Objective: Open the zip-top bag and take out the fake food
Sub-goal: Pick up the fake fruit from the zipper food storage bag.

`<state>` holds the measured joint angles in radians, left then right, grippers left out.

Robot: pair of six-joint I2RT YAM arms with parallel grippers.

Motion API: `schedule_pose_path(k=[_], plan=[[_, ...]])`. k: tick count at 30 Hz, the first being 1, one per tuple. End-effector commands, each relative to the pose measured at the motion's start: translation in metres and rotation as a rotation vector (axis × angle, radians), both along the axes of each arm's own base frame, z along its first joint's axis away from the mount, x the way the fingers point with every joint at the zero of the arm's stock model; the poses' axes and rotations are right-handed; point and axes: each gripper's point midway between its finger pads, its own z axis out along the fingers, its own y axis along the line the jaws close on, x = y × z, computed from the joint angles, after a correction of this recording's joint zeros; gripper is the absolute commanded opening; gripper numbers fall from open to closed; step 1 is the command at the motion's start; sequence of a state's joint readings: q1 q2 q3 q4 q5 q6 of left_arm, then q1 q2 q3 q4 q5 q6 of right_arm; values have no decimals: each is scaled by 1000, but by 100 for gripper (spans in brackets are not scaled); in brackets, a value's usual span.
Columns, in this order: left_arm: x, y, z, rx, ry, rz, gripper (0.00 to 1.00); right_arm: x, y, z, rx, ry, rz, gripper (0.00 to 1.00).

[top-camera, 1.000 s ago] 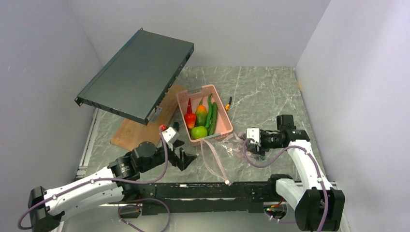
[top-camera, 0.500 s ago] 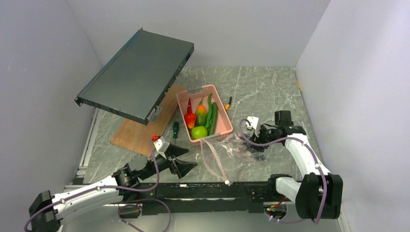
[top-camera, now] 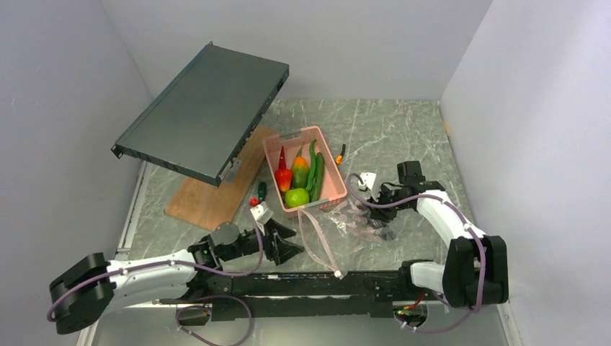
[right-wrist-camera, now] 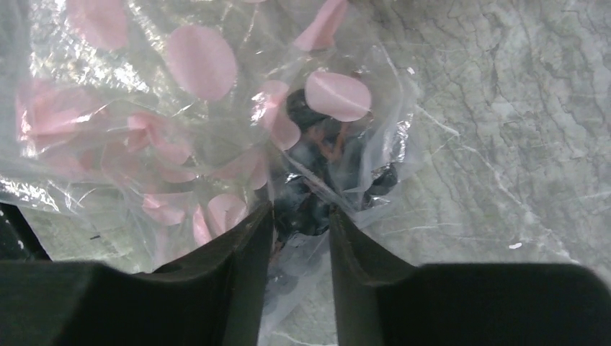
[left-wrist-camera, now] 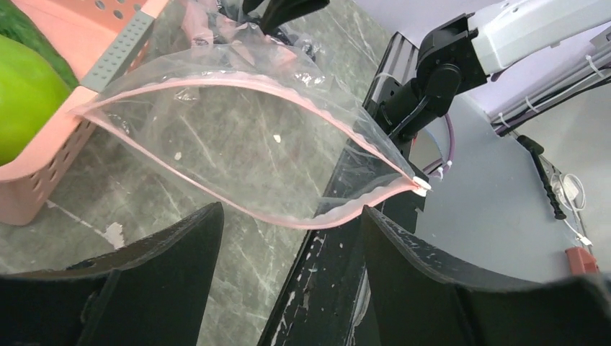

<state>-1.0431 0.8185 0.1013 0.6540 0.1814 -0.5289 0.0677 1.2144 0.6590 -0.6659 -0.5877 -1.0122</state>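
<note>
The clear zip-top bag lies on the table in front of the pink basket, its pink zip strip parted and the mouth gaping. My left gripper is open and low at that mouth. In the left wrist view the lower lip runs between the tips of the left gripper. My right gripper is shut on the bag's far end, pinching the plastic with the dark grape bunch inside. Other fake food lies in the basket: a lime-green apple, green pods and red and orange pieces.
A dark flat metal case leans over the back left. A wooden board lies under it, with a green-handled screwdriver beside the board. A small orange piece lies to the right of the basket. A black rail runs along the table's near edge.
My left arm dropped low and swung right to the bag's mouth, its jaws narrowing a little. My right gripper shifted back and closed onto the bag's end with the grapes.
</note>
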Motion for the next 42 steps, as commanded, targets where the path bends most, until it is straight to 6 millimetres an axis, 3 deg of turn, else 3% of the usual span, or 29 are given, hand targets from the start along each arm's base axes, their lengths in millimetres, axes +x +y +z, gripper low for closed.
schedule_pose_path(k=[1, 7, 12, 19, 27, 31, 35, 37, 39, 42], plan=[[-4, -23, 38, -103, -24, -72, 73, 12, 2, 6, -18, -11, -21, 31], [0, -42, 19, -34, 9, -82, 71, 16, 5, 13, -4, -18, -30, 0], [4, -55, 1, 4, 42, -90, 71, 6, 19, 27, 70, -32, 41, 0], [9, -70, -23, 71, 60, -103, 70, -20, 43, 65, 215, -201, 231, 0], [15, -82, -34, 101, 56, -86, 72, -39, 45, 85, 286, -218, 317, 0], [18, -84, -39, 85, 72, -58, 73, -47, 51, 110, 327, -255, 353, 0], [22, -80, -37, 19, 87, -15, 73, -36, 47, 129, 306, -324, 267, 0], [23, -79, -34, -15, 94, 2, 73, -25, 38, 121, 250, -358, 198, 0], [25, -80, -35, -25, 103, 10, 73, -26, 32, 104, 184, -346, 195, 0], [26, -84, -36, -24, 104, 8, 74, -66, 41, 79, 131, -242, 351, 1]])
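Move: The dark grapes lie inside the zip-top bag's closed end, just past the right fingertips, about 2 cm left, 1 cm forward and 2 cm below. The bag's gaping mouth is some 18 cm left and 7 cm back of that hand, and the basket's middle 22 cm left and 13 cm forward. From the left hand, the mouth is about 7 cm right, 1 cm forward and 6 cm lower; the apple is 12 cm forward, 1 cm left and 7 cm lower. The bag's film beside the grapes gets pinched as the half-open right fingers shut, then is hauled up about 10 cm, with a little back and left, the wrist tilting the fingertips upward some 20 degrees. Meanwhile the left hand, fingers kept wide, goes about 7 cm right and 6 cm down to the pink-rimmed mouth, its fingertips passing in under the upper rim. ##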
